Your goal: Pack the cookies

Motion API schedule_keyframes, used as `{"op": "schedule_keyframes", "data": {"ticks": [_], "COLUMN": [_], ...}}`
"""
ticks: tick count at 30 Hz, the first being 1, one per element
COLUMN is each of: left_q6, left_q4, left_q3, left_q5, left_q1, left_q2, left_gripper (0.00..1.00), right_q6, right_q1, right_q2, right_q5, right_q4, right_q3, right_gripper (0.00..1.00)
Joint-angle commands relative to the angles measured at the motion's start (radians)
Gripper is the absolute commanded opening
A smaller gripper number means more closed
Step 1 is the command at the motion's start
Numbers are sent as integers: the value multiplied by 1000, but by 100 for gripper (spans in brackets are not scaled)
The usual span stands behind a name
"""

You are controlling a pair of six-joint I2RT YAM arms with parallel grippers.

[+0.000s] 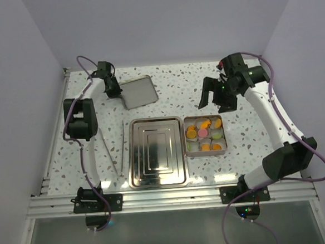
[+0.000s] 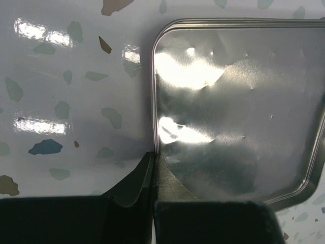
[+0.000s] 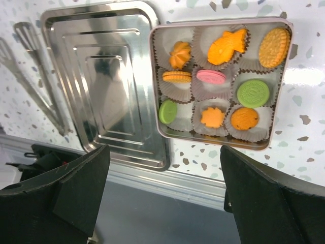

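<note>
The cookies (image 3: 211, 77) sit in white paper liners in a square tin (image 1: 206, 151), which also shows in the right wrist view (image 3: 154, 76). They are mostly orange, with two green and one pink. My right gripper (image 1: 215, 98) hangs open and empty above the table just behind the tin. In its wrist view the right gripper (image 3: 164, 148) has its fingers spread wide. My left gripper (image 1: 111, 87) is at the back left, at the left edge of the flat tin lid (image 1: 138, 92). In the left wrist view the gripper (image 2: 154, 155) is shut on the rim of the lid (image 2: 233, 107).
A large ribbed steel tray (image 1: 157, 152) lies left of the tin; it also shows in the right wrist view (image 3: 101, 66). Metal tongs (image 1: 114, 150) lie left of the tray. The aluminium rail (image 1: 168, 197) runs along the table's near edge.
</note>
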Motion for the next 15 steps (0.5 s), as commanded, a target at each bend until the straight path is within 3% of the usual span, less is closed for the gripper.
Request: {"op": "schedule_keyframes", "data": {"ticks": [1,9,11,15], "left_q6": [21,43,61,84], "left_q4": [15,90,110,175], "left_q3": [34,77,39,-43], "left_q5": [77,266,261,222], "left_q1": [19,31,31,28], "left_q2": [-118,-300,-368,-483], "left_gripper": [0,0,0,0], "right_q6": [2,160,295,559], "right_q1": [0,-8,-20,-33], "right_q2": [7,133,153,191], "right_q5": [-81,-326,-467,-604], "right_q4": [29,184,263,565], "right_q3": [109,296,293,295], "right_gripper": [93,94,94,99]}}
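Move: The left hand has the lid's left edge pinched at table height; the lid's middle is about 9 cm to its right and 1 cm ahead. The cookie box lies some 39 cm to this hand's right and 27 cm back, the empty tray 17 cm right and 34 cm back. From the open right hand, the lid's middle lies about 27 cm ahead, 30 cm left and 21 cm below; the box is nearly straight under it, about 20 cm down. Keeping its pinch on the lid's left edge, the left hand lifts the lid off the table, slowly at first and then fast, almost straight up by some 22 cm, while the wrist tips back so that the fingers swing forward and up by about 25 degrees. At the same time the empty right hand leaves its place above the cookie box and comes towards the lid, up about 10 cm and forward and left about 8 cm each, rolling some 30 degrees left side up with its fingers still wide open. ##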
